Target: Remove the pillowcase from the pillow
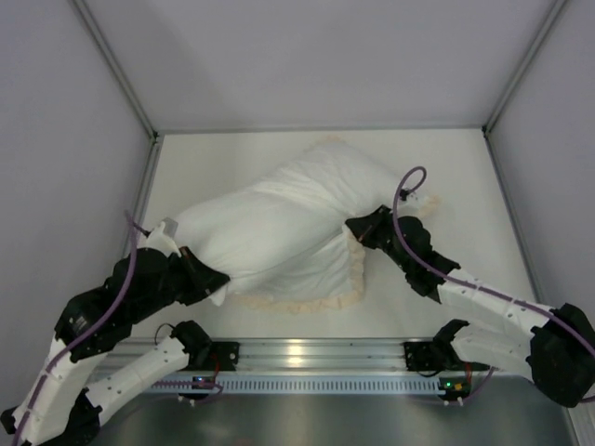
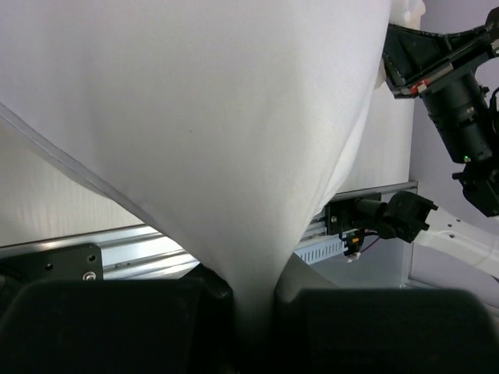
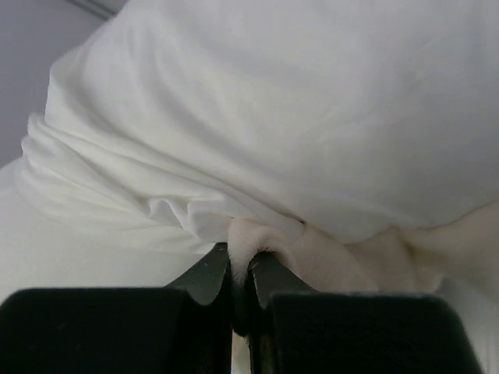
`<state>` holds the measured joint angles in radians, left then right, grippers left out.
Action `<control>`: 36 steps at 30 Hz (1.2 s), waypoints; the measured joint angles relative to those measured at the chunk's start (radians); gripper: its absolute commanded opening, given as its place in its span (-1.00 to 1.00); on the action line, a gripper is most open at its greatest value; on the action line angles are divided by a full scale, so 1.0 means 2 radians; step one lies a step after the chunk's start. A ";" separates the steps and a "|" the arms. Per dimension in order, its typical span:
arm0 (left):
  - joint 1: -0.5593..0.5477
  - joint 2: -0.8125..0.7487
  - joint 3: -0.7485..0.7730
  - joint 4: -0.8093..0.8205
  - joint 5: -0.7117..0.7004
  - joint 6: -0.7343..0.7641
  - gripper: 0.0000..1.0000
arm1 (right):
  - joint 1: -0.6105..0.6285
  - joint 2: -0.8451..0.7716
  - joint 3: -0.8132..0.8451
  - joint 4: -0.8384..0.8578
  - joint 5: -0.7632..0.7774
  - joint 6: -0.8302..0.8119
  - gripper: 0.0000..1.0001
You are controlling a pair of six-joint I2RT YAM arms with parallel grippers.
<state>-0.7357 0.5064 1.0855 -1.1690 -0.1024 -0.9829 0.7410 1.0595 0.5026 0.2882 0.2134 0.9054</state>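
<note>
The plain white pillow (image 1: 251, 232) lies plump across the table's middle, its left end reaching toward my left arm. My left gripper (image 1: 214, 282) is shut on that end. In the left wrist view smooth white pillow (image 2: 218, 140) fabric funnels down into the closed left gripper (image 2: 251, 292). The pillowcase (image 1: 321, 269), white face up with a cream ruffled border (image 1: 297, 303), hangs round the pillow's right part. My right gripper (image 1: 357, 226) is shut on its frill. The right wrist view shows the right gripper (image 3: 242, 269) pinching a fold of cream frill (image 3: 245, 234) beneath bunched white cloth (image 3: 257, 117).
A metal rail (image 1: 297, 353) carrying both arm bases runs along the near edge. Grey enclosure walls (image 1: 65, 139) close in the white table (image 1: 446, 167) at left, right and back. My right arm (image 2: 456, 117) shows at the right of the left wrist view.
</note>
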 measured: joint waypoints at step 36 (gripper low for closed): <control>-0.002 0.001 0.093 -0.120 -0.106 0.009 -1.00 | -0.188 -0.176 -0.019 -0.309 -0.124 -0.100 0.73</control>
<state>-0.7395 0.5091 1.2716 -1.4094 -0.3153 -0.9649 0.3653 0.7071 0.4644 -0.3298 -0.0345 0.7052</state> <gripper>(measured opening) 0.101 0.862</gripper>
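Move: The left hand still grips the bare pillow corner; the pillow's bulging middle lies about 18 cm ahead of it, 9 cm to its right and 13 cm lower. The right hand is shut on the pillowcase's fringed hem; from it the case's fringed right corner lies some 9 cm ahead, 18 cm to the right and 12 cm below, and the loose near hem about 17 cm back, 15 cm left and 15 cm lower. The right hand, shut on the fringed hem, tugs about 6 cm right and a little forward, then lets go, swinging back with its fingers opening wide, and travels right and down, its fingers tipping down, to end open beside the fringe at the pillow's right end. Keeping its pinch on the bare pillow corner, the left hand lifts some 4 cm, sinks again and draws about 6 cm left, away from the right hand, with a slight final rise. ##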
